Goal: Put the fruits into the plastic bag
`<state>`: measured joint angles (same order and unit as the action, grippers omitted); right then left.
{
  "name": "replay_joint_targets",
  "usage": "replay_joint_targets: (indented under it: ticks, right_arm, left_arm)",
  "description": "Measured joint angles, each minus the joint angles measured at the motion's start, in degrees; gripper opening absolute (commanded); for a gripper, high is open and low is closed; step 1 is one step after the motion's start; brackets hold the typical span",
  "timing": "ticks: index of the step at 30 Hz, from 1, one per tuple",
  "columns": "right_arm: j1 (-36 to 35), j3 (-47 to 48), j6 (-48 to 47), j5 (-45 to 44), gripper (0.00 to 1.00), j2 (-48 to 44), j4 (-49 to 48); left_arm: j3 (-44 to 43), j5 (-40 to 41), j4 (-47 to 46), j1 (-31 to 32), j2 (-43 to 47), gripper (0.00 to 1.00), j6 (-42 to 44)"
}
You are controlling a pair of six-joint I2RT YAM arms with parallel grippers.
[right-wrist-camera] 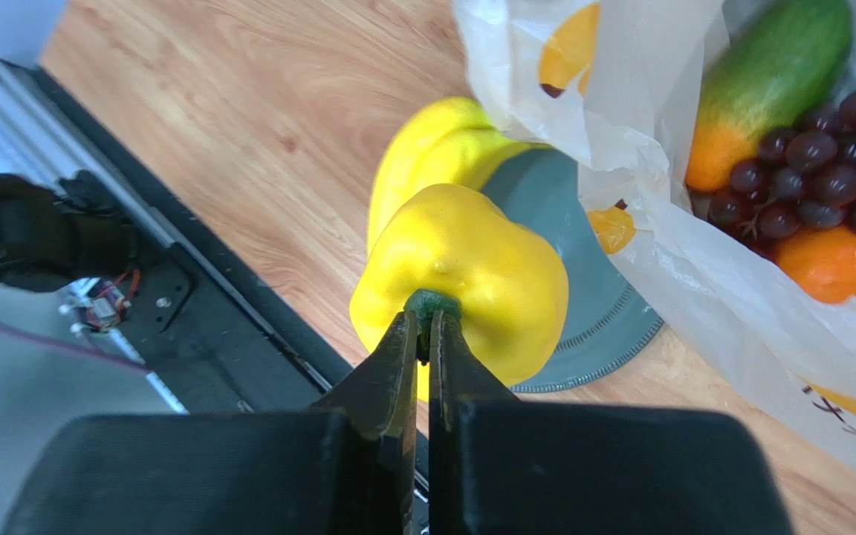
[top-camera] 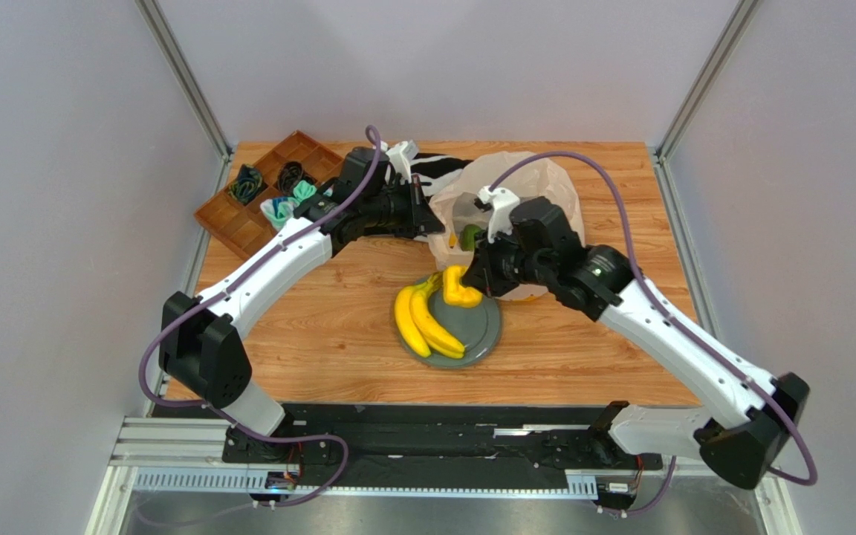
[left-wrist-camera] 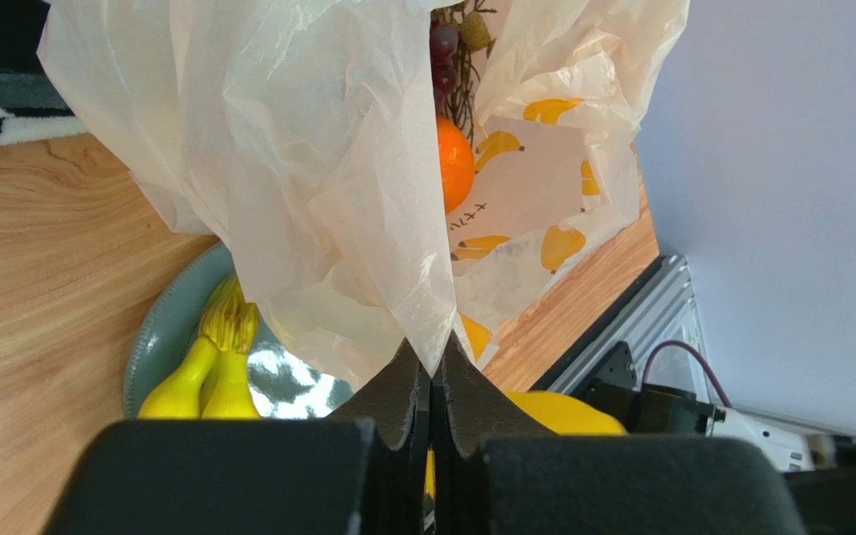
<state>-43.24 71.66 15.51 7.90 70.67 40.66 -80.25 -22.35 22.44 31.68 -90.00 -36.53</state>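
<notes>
My right gripper is shut on the green stem of the small yellow fruit, holding it well above the grey plate. A bunch of yellow bananas lies on that plate. My left gripper is shut on the rim of the plastic bag and holds it up at the plate's far side. Inside the bag lie an orange, dark purple grapes and an orange-green fruit. In the top view the bag bulges behind the right wrist.
A brown compartment tray with small dark and teal items stands at the back left. A zebra-striped cloth lies to the left of the bag. The black rail runs along the near table edge.
</notes>
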Motion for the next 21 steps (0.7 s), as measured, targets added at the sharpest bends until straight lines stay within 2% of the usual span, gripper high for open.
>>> replay_joint_targets:
  ticks: [5, 9, 15, 21]
  right_arm:
    - [0.3, 2.9, -1.8, 0.7, 0.00, -6.9, 1.9]
    - [4.7, 11.3, -2.1, 0.1, 0.00, -5.4, 2.8]
    - [15.4, 17.4, -1.3, -0.8, 0.00, 3.1, 1.0]
    - [18.0, 17.7, -0.5, -2.1, 0.00, 16.2, 2.8]
  left_arm:
    - [0.0, 0.0, 0.0, -0.5, 0.0, 0.00, 0.0]
    - [0.0, -0.2, 0.0, -0.6, 0.0, 0.00, 0.0]
    - [0.3, -0.6, -0.1, -0.6, 0.2, 0.00, 0.0]
    - [2.6, -0.9, -0.5, -0.6, 2.0, 0.00, 0.0]
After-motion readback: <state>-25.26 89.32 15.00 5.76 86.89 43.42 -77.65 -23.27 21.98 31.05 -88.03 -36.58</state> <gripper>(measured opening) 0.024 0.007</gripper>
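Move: Ahead of the right hand, which already holds the yellow pepper by its stem, the open plastic bag has its middle about 17 cm forward, 7 cm to the right and 14 cm lower. The mango inside the bag is roughly 18 cm forward, 1 cm right and 19 cm down. The plate sits some 3 cm ahead, 4 cm left and 22 cm below. From the left hand, the bag's middle is about 6 cm forward, 14 cm right and 14 cm down. Carrying the pepper in an arc over the bag's near rim, the right hand rises about 12 cm, swings forward and somewhat right, then sinks about 10 cm towards the fruit in the bag. It turns some 20 degrees clockwise, its fingers keeping their pinch on the stem. The left hand still pinches the bag's rim, almost motionless. ##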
